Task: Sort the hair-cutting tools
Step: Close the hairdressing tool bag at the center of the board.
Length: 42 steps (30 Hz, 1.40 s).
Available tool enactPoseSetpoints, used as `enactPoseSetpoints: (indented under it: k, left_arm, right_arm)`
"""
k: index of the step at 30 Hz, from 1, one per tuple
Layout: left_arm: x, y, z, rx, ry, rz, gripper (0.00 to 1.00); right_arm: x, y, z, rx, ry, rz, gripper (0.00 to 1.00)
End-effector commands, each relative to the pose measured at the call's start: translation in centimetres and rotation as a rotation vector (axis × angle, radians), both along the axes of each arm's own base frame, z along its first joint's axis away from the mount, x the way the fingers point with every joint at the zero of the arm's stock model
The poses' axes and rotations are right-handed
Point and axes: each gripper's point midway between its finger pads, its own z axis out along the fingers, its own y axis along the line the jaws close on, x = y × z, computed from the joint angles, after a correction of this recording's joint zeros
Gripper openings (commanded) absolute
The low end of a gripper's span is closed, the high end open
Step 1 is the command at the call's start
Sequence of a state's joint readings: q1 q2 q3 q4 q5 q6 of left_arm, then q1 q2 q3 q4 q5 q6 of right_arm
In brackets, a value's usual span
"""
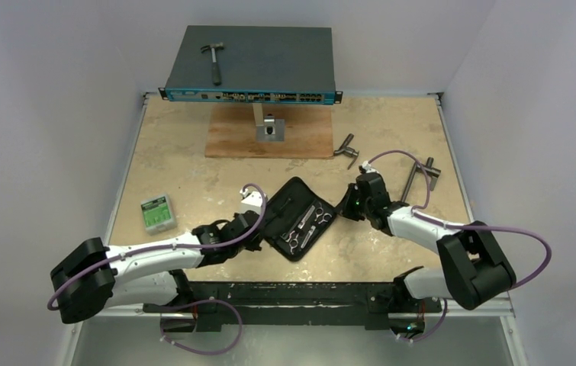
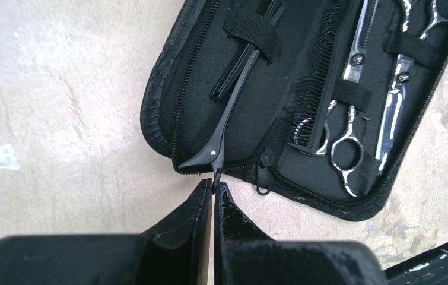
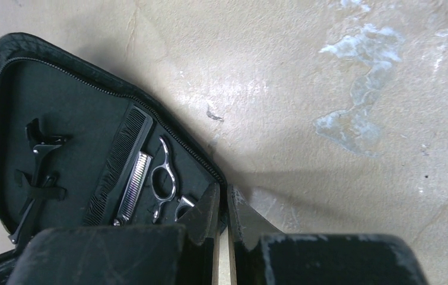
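Observation:
An open black zip case (image 1: 283,200) lies on the table between the arms. In the left wrist view two silver scissors (image 2: 349,113) and a black comb (image 2: 316,77) sit under elastic straps in its right half. A thin black hair clip (image 2: 233,101) runs under a strap in the left half. Its tail pokes over the zipper, and my left gripper (image 2: 213,185) is shut on that tail. My right gripper (image 3: 224,195) is shut on the case's (image 3: 61,95) near rim, beside the scissors (image 3: 163,178) and comb (image 3: 117,160).
A hammer (image 1: 213,61) lies on a blue network switch (image 1: 251,65) at the back, above a wooden board (image 1: 231,137). Two grey T-handled tools (image 1: 347,149) (image 1: 419,175) lie at the right. A green box (image 1: 156,213) sits at the left.

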<state>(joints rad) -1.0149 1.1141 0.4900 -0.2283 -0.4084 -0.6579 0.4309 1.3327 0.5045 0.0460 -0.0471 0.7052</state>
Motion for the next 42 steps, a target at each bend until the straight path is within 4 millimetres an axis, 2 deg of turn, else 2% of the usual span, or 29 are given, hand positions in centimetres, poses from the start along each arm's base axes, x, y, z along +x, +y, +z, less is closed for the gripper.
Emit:
enactPoseSetpoints:
  k: [1,7,14,19,23,27,30,33,36,40,42]
  left_arm:
    - [-1.4,1.0,-3.0,0.023,0.085,0.022,0.0]
    - [-2.0,-0.1,-4.4,0.003,0.108,0.021,0.0]
    - [-1.7,0.5,-3.6,0.027,0.067,0.028,0.02]
    - [-1.3,0.9,-1.7,0.023,0.036,0.043,0.33]
    - [-1.2,1.5,-0.4,0.049,0.024,0.044,0.43]
    - [-0.9,1.8,1.3,0.039,-0.008,0.053,0.45]
    - [-0.3,1.8,3.4,0.007,-0.059,0.063,0.45]
    - [0.6,0.7,6.1,-0.061,-0.133,0.038,0.45]
    - [1.3,-1.1,8.3,-0.102,-0.192,-0.03,0.45]
    - [2.6,-3.5,8.8,-0.026,-0.197,-0.098,0.42]
    - [3.1,-4.2,7.8,0.039,-0.172,-0.114,0.39]
  right_arm:
    - [1.7,-1.7,1.4,-0.032,-0.06,-0.068,0.0]
    - [1.5,-2.1,1.3,-0.046,-0.055,-0.076,0.0]
    - [1.6,-2.4,1.9,-0.049,-0.07,-0.068,0.0]
    - [1.6,-2.3,2.1,-0.051,-0.079,-0.053,0.0]
    - [1.5,-2.3,1.9,-0.053,-0.074,-0.045,0.0]
    - [1.6,-2.3,1.8,-0.054,-0.074,-0.044,0.0]
    - [1.6,-2.2,1.8,-0.054,-0.077,-0.042,0.0]
    - [1.5,-1.9,1.8,-0.04,-0.076,-0.025,0.0]
    - [1.4,-1.8,1.7,-0.036,-0.072,-0.019,0.0]
    - [1.4,-1.7,1.7,-0.033,-0.073,-0.015,0.0]
    - [1.4,-1.6,1.7,-0.032,-0.072,-0.012,0.0]
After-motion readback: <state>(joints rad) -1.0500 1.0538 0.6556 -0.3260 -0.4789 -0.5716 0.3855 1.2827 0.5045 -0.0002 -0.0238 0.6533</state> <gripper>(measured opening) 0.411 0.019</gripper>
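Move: My shut left fingertips are at the bag's near-left edge. The open bag's middle lies about 6 cm ahead, 10 cm to their right and 4 cm lower; the hair clip's middle is 6 cm ahead and 4 right, the zip pull 2 cm back and 2 right. My right hand pinches the opposite corner, the bag's middle 9 cm to its left, 2 cm back and slightly lower, with the scissors 6 cm left and 4 cm back. I lower my left hand about 3 cm with the bag's edge still pinched, then part the fingers to nearly half open and let go. They shift some 3 cm left, then lift off about 9 cm, swinging forward and right back over the clip end as the fingertips tip up slightly. My right hand keeps its pinch on the far corner and draws it about 2 cm to the right. ##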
